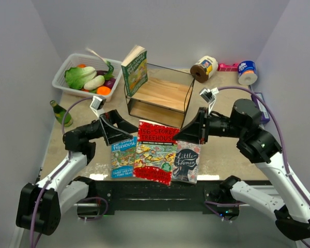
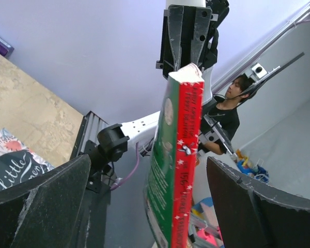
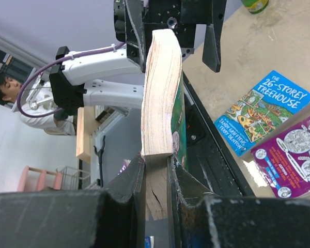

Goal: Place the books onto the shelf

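My right gripper (image 1: 188,133) (image 3: 156,170) is shut on the cream page edge of the red book (image 1: 156,152) (image 3: 160,93) and holds it up over the table's near side. My left gripper (image 1: 125,132) (image 2: 147,168) stands open on either side of that book's red spine (image 2: 188,165), not touching it. A blue book (image 1: 123,157) (image 3: 263,111), a grey "Little Women" book (image 1: 186,163) (image 2: 15,168) and a purple book (image 3: 294,155) lie flat below. A green book (image 1: 134,70) leans upright at the left end of the shelf (image 1: 163,95).
A white basket (image 1: 62,81) of vegetables sits at the back left, with a green bottle (image 1: 59,111) standing near it. At the back right are a jar with a brown lid (image 1: 204,68), a pink item (image 1: 228,66) and a blue-and-white can (image 1: 247,72). A purple box (image 1: 262,108) lies behind the right arm.
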Motion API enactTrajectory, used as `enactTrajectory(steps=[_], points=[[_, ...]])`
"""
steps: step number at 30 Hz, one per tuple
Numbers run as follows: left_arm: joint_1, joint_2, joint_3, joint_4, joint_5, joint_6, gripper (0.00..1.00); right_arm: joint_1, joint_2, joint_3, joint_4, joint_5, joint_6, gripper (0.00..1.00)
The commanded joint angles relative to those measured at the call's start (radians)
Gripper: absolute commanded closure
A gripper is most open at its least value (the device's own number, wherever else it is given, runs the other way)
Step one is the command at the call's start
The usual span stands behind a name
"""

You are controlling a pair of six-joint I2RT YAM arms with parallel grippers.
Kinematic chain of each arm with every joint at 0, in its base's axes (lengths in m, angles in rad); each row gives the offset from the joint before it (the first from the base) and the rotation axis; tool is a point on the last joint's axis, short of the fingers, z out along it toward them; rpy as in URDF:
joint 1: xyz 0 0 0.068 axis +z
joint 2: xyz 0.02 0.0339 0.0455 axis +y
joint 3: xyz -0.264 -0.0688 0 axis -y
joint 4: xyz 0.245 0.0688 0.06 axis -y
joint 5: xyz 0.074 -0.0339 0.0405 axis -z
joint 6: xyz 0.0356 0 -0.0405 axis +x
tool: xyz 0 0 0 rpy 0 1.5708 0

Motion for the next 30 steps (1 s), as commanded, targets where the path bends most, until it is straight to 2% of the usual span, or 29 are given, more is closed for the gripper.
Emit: enactTrajectory(steps=[1,8,15,18,19,21,22,23,24,26,27,30], points=[[0.007,0.006,0.031,0.327,0.039,-0.043,0.00,0.001,0.015,0.033,0.080,-0.043,0.025,1.00],[-0.022,0.044,-0.004,0.394,0.039,-0.054,0.00,0.001,0.084,0.021,0.140,-0.063,0.036,1.00],[-0.152,0.121,0.033,0.385,0.030,0.018,0.00,0.000,0.161,0.026,0.171,-0.097,0.024,1.00],[-0.160,0.141,0.048,0.396,0.036,0.025,0.21,0.000,0.179,0.036,0.166,-0.102,0.007,1.00],[-0.160,0.144,0.059,0.399,0.044,0.023,0.35,0.000,0.185,0.043,0.157,-0.102,-0.001,1.00],[-0.160,0.149,0.074,0.397,0.054,0.023,0.46,0.000,0.188,0.044,0.140,-0.102,-0.016,1.00],[-0.160,0.149,0.091,0.397,0.070,0.023,0.64,0.000,0.188,0.050,0.123,-0.097,-0.026,1.00],[-0.158,0.150,0.102,0.384,0.076,0.028,0.74,0.000,0.182,0.053,0.114,-0.089,-0.039,1.00],[-0.158,0.149,0.123,0.378,0.083,0.029,0.92,0.000,0.184,0.062,0.099,-0.065,-0.053,1.00],[-0.158,0.140,0.145,0.344,0.097,0.046,1.00,0.001,0.178,0.087,0.043,-0.040,-0.084,0.80],[-0.158,0.132,0.164,0.323,0.100,0.058,1.00,0.001,0.172,0.095,0.030,-0.025,-0.091,0.62],[-0.157,0.088,0.207,0.156,0.102,0.167,1.00,0.000,0.149,0.128,-0.030,0.062,-0.127,0.43]])
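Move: The right hand holds the red 156-Storey Treehouse book by its page edge; the book's middle lies about 7 cm to its left, 4 cm back and 3 cm lower. From the open left hand, that middle is roughly 8 cm to the right, 5 cm back and 4 cm below, spine facing it. On the table some 32 cm below the left hand, the blue 26-Storey book lies about 6 cm to the left and 3 cm ahead, the purple book 8 cm right and 3 cm ahead. The right hand brings the red book forward about 4 cm, leftward and down some 3 cm each, to meet the left hand, which moves about 3 cm right and as much down with a slight clockwise turn, taking the spine between its open fingers. The left fingers then shut on the book near its upper end and both hands rise 1 to 2 cm, the right fingers starting to open around the page edge only at the very end. ##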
